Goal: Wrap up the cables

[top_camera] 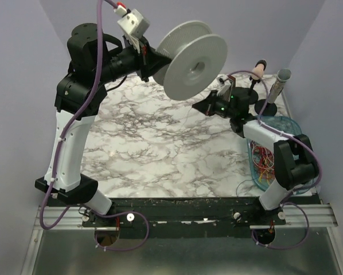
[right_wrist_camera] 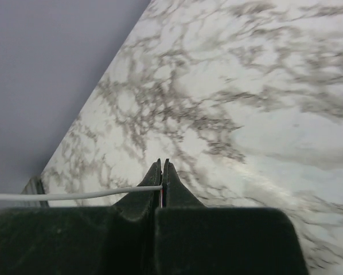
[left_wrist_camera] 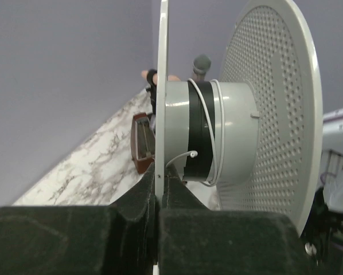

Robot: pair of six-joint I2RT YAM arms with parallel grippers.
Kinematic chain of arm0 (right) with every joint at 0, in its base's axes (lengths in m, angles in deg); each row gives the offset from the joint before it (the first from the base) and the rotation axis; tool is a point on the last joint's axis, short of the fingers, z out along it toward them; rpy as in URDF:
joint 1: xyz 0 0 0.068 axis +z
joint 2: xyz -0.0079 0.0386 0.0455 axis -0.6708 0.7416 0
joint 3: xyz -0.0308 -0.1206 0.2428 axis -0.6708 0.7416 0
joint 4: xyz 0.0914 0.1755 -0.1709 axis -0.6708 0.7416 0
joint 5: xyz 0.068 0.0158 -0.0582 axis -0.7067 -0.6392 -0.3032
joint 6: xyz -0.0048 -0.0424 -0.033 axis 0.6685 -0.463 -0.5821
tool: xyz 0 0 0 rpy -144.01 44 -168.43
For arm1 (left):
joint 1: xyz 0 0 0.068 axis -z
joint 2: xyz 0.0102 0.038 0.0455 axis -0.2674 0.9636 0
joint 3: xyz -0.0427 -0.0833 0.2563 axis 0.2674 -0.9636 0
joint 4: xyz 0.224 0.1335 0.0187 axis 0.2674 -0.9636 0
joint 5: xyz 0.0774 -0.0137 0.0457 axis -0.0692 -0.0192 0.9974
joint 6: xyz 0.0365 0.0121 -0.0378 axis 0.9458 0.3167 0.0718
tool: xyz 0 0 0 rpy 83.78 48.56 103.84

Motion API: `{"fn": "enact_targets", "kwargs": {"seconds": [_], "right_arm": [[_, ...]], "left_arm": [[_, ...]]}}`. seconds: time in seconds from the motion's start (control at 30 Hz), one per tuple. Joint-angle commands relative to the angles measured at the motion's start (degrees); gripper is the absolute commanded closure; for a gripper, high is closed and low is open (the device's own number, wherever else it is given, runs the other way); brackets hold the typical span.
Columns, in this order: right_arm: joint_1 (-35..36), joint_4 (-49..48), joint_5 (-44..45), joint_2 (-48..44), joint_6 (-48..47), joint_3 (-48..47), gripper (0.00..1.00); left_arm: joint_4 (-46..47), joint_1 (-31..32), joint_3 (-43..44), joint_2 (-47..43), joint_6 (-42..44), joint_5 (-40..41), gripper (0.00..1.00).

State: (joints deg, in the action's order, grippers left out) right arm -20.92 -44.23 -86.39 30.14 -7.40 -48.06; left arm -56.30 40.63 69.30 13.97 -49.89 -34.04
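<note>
My left gripper (top_camera: 151, 57) holds a grey perforated spool (top_camera: 194, 60) up above the back of the table. In the left wrist view that gripper (left_wrist_camera: 160, 172) is shut on the spool's thin flange (left_wrist_camera: 162, 86). A thin white cable (left_wrist_camera: 209, 126) loops around the hub, its free end (left_wrist_camera: 193, 153) sticking out. My right gripper (top_camera: 209, 106) hovers just below and right of the spool. In its wrist view it (right_wrist_camera: 162, 172) is shut on a white cable (right_wrist_camera: 74, 195) that runs off to the left. A tangle of coloured cables (top_camera: 263, 160) lies in the blue basket (top_camera: 292, 123).
Two upright stands with a microphone-like grey head (top_camera: 281, 80) and a tan handle (top_camera: 258, 67) rise at the back right on a black base. A brown object (left_wrist_camera: 141, 143) sits on the marble table (top_camera: 160, 149) near the wall. Purple walls close in on three sides.
</note>
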Motion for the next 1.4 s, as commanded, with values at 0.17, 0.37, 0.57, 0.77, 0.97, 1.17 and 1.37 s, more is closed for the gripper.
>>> {"fn": "enact_targets", "kwargs": {"seconds": [0.17, 0.37, 0.57, 0.77, 0.97, 1.17, 1.37], "right_arm": [[-9.08, 31.77, 3.37, -14.3, -20.13, -8.87, 0.99], [-8.47, 48.93, -4.17, -16.33, -26.84, -20.57, 0.99], [-3.03, 64.38, -9.45, -14.49, -31.84, -31.45, 0.99], [1.98, 79.0, -19.83, -6.76, -25.63, -47.36, 0.99], [5.68, 62.02, -27.28, -6.74, -6.76, -48.73, 0.99], [14.89, 28.93, -29.95, -7.54, 7.79, -38.51, 0.99], [17.55, 29.79, -16.79, -6.83, 1.91, -34.04, 0.99]], "left_arm": [[-14.53, 0.01, -16.42, -9.28, 37.1, 0.44, 1.0], [-8.23, 4.92, -37.95, -14.47, 50.22, 18.89, 1.0], [1.88, 9.32, -47.56, -14.66, 50.86, 32.68, 1.0], [14.44, 10.91, -50.45, -11.49, 45.76, 45.71, 1.0], [19.21, 10.56, -49.17, -8.51, 35.59, 46.88, 1.0], [13.68, 5.73, -30.19, -1.13, 14.15, 37.3, 1.0], [7.88, 1.33, -10.77, 5.12, -4.94, 31.14, 1.0]]}}
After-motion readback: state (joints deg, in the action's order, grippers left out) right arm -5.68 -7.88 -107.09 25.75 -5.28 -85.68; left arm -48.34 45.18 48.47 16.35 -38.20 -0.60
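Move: The left hand still pinches the flange of the big white spool; the spool's middle lies about 8 cm to its right and 3 cm ahead, at its height. The right hand still holds the cable, with the spool about 35 cm above, 7 cm back and 3 cm left of it. From the right hand, the brown metronome stands some 8 cm ahead, 14 cm right and 12 cm lower, and the cable basket some 15 cm back, 37 cm right and 16 cm lower. Up and back goes the right hand, first swinging right, then sweeping left, rising about 20 cm as it carries the pinched cable around the spool's right side to its near side. The left hand sinks quickly with the spool, rolling its left side up, then pushes forward, rolls partly back and climbs again. Both hands turn counter-clockwise and keep their grips. ##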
